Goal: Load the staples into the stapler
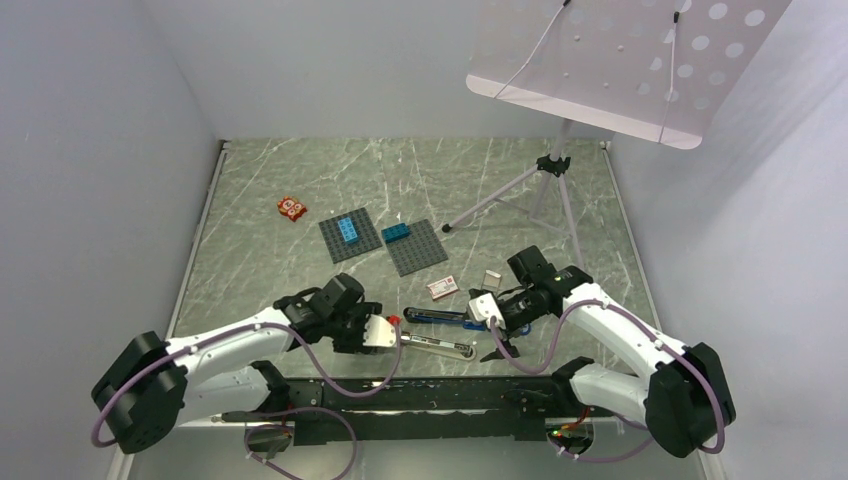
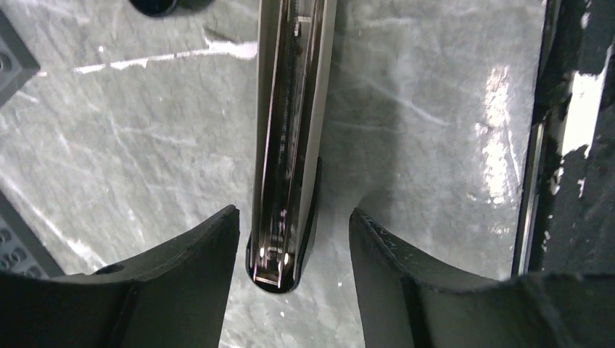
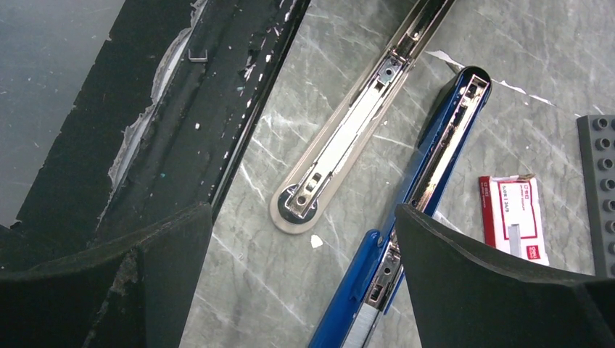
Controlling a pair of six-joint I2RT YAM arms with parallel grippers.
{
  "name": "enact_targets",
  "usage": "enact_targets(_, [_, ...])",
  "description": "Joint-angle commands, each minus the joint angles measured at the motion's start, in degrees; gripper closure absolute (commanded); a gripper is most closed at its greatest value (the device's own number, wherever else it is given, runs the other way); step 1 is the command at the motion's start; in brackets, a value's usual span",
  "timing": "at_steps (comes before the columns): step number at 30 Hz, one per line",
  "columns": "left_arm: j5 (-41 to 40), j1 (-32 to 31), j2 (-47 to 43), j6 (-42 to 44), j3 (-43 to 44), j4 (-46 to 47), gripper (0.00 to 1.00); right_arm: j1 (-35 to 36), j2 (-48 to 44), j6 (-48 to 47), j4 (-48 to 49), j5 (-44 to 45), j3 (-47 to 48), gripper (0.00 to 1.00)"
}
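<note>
Two staplers lie swung open near the table's front: a blue one and a whitish one point(image 1: 440, 346) point(image 3: 341, 145) lie side by side. In the left wrist view the chrome channel's point(image 2: 290, 130) rounded end sits between the fingers of my left gripper point(image 2: 294, 246) point(image 1: 385, 332), with a gap on each side. My right gripper point(image 3: 303, 217) point(image 1: 487, 312) hangs open over the whitish stapler's end, its right finger point(image 3: 479, 283) overlapping the blue stapler. A silvery strip point(image 3: 360, 333) shows in that stapler. The white and red staples box point(image 1: 442, 288) point(image 3: 513, 217) lies just beyond, with a small greyish tray point(image 1: 491, 279) beside it.
Two grey baseplates point(image 1: 350, 240) point(image 1: 417, 250) carrying blue bricks point(image 1: 349, 228) lie mid-table, with an orange-red tile point(image 1: 292, 208) further left. A tripod point(image 1: 550, 165) holding a white perforated board stands at the back right. The black mounting rail point(image 3: 181, 123) point(image 2: 580, 145) runs along the near edge.
</note>
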Motion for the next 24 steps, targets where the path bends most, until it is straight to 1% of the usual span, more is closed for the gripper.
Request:
enact_targets(1, [-2.91, 0.02, -5.66, 1.31, -3.57, 0.07, 0.40, -1.00, -0.11, -3.09, -1.57, -1.73, 1.76, 0.00])
enact_targets(4, [-2.65, 0.01, -8.34, 1.78, -5.26, 1.15, 0.41, -1.15, 0.28, -3.64, -1.85, -1.63, 1.61, 0.00])
enact_targets(7, [-2.37, 0.02, -6.25, 1.51, -4.65, 1.31, 0.44, -1.18, 0.26, -3.72, -1.56, -1.60, 1.42, 0.00])
enact_targets(8, [-2.32, 0.02, -4.88, 1.31, -4.01, 1.26, 0.47, -1.17, 0.30, -3.73, -1.63, -1.64, 1.42, 0.00])
enact_targets(9, [-2.20, 0.01, -3.25, 0.92, -3.22, 0.98, 0.52, -1.22, 0.31, -3.76, -1.62, -1.65, 1.35, 0.00])
enact_targets(11, [-2.16, 0.07, 0.12, 0.24, -1.42, -0.05, 0.65, -1.19, 0.28, -3.80, -1.78, -1.57, 1.29, 0.00])
enact_targets(14, [-1.67, 0.04, 1.68, -0.65, 0.22, -1.33, 0.78, -1.18, 0.33, -3.96, -1.78, -1.18, 0.99, 0.00])
enact_targets(17, [-1.87, 0.08, -0.20, -1.46, 0.51, -1.90, 0.87, -1.19, 0.29, -4.22, -0.94, -0.44, 0.17, 0.00])
enact_targets(20, [-2.24, -0.05, -2.22, -2.58, 1.34, -3.13, 0.94, -1.18, -0.48, -2.59, 1.85, 0.84, -1.21, 0.00])
enact_targets(24, [-2.11, -0.83, -3.17, -4.33, 3.05, -4.51, 0.97, -1.04, -1.48, 2.76, 7.57, 2.69, -2.82, 0.02])
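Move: The open grey stapler lies lengthwise between the left hand's open fingers. Its middle is about 9 cm to the right, 2 cm back and 1 cm below, its left end just behind the fingertips. From the left hand, the blue stapler is some 20 cm to the right and 2 cm farther out, and the red-and-white box about 15 cm to the right and 8 cm out. From the right hand, the grey stapler's middle is roughly 10 cm left, 2 cm ahead and 8 cm below. The left hand's fingers pinch the grey stapler near its left end, closing from a little over half open onto both sides of it. The hand first eases about 1 cm to the left along the stapler, then shifts about 1 cm forward and to the right as the fingers close, and finally draws slightly back and left with the grip kept. ##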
